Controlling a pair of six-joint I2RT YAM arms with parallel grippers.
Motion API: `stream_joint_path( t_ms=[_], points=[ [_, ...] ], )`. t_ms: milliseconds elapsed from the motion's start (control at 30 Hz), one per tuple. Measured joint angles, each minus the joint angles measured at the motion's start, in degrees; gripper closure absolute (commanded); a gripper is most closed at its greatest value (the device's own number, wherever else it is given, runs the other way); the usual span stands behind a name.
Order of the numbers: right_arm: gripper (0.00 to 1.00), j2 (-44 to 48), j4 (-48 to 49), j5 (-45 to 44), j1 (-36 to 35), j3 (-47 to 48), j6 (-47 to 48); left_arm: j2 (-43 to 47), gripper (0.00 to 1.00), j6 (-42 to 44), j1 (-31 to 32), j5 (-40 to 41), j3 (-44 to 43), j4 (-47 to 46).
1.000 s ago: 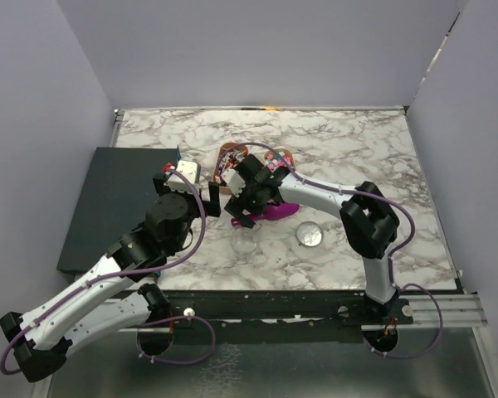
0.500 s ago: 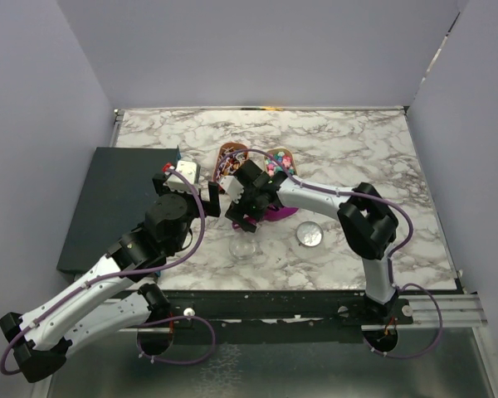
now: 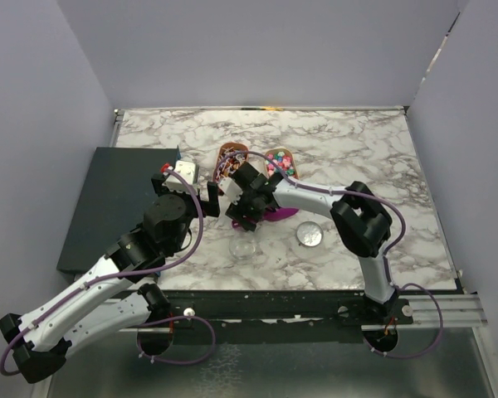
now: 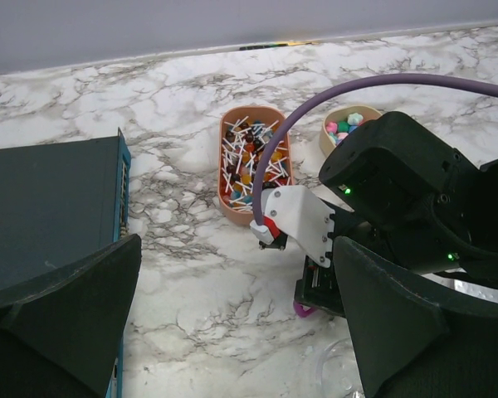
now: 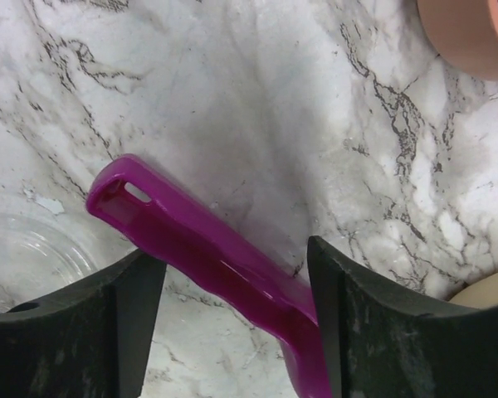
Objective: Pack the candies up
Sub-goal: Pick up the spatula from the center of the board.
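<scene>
The candies point(image 3: 280, 163) point(image 4: 346, 126) are small bright sweets heaped in a tan bowl at the table's middle. A purple scoop point(image 3: 280, 213) point(image 5: 207, 249) lies flat on the marble just in front of that bowl. My right gripper point(image 3: 242, 217) point(image 5: 231, 257) is down over the scoop's handle, open, one finger on each side with a gap still showing. My left gripper point(image 3: 189, 184) point(image 4: 236, 249) hovers open and empty just left of the right wrist, over bare marble.
A second tan bowl point(image 3: 229, 157) point(image 4: 251, 157) holds stick sweets. A clear glass jar point(image 3: 244, 245) point(image 5: 25, 257) stands near the scoop handle's end, its round lid point(image 3: 309, 235) to the right. A dark box point(image 3: 116, 199) point(image 4: 41, 199) fills the left side.
My right gripper has shifted slightly down onto the scoop handle, and its jaws have narrowed a little. The left arm has held still.
</scene>
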State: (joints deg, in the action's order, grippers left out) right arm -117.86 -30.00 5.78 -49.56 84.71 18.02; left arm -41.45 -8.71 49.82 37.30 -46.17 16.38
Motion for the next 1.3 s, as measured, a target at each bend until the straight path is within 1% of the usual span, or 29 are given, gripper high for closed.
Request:
stream_joint_path(
  t_ms=[33,67,100,233,333,433,600,633,933,1100,1300],
  points=[
    [0.38,0.0,0.0,-0.1,-0.1,0.0,-0.1,0.0,0.01,0.0,0.0,0.0,0.0,0.0],
    [0.44,-0.1,0.0,-0.2,-0.2,0.1,-0.3,0.0,0.01,0.0,0.0,0.0,0.0,0.0],
    [0.46,-0.1,0.0,-0.3,-0.3,0.1,-0.5,0.0,0.01,0.0,0.0,0.0,0.0,0.0],
    [0.61,-0.2,0.1,-1.0,-0.9,0.2,-1.4,0.0,0.01,0.0,0.0,0.0,0.0,0.0],
    [0.67,-0.3,0.3,-1.9,-1.1,0.3,-1.7,0.0,0.01,0.0,0.0,-0.1,0.0,0.0],
    [0.76,-0.3,0.5,-2.7,-1.1,0.4,-2.1,-0.2,0.01,0.0,0.0,-0.3,0.0,0.0],
    [0.97,-0.3,1.3,-4.4,-1.3,0.6,-2.7,-0.3,0.01,0.0,0.0,-0.3,0.0,0.0],
    [0.99,-0.4,1.6,-5.1,-1.3,0.7,-2.9,-0.3,0.01,0.0,0.0,-0.3,0.0,0.0],
    [0.99,1.0,4.6,-9.1,-1.3,1.2,-5.5,-0.3,0.01,0.0,0.0,-0.3,0.0,0.0],
    [0.99,6.8,3.5,-10.3,-1.3,1.3,-7.7,-0.2,0.01,0.0,0.0,-0.3,0.0,0.0],
    [0.99,15.8,1.1,-15.4,-1.3,1.3,-10.6,-0.1,0.01,0.0,0.0,-0.4,0.0,0.0]
  ],
)
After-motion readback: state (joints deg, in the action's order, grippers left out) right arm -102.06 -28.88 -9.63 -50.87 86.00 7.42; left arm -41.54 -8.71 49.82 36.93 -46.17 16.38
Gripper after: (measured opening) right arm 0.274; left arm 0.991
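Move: Straddling the purple spatula's handle, the right hand's open fingers are practically on it, its middle about 1 cm ahead and 1 cm lower; the scoop lies some 9 cm to the right and 3 cm ahead. The glass dish is about 7 cm straight back, the lollipop box roughly 16 cm ahead and 4 cm left, the star-candy box about 15 cm ahead and 9 cm right. From the left hand the handle is some 5 cm ahead, 11 cm right and 26 cm below. Closing on the spatula's handle, the right fingers pinch it close to the table and keep their grip as the hand eases about 3 cm forward, still low, towards the two candy boxes. Then it lifts fast, straight up for roughly 13 cm, turning some 15 degrees clockwise while the fingertips swing forward about as much. ##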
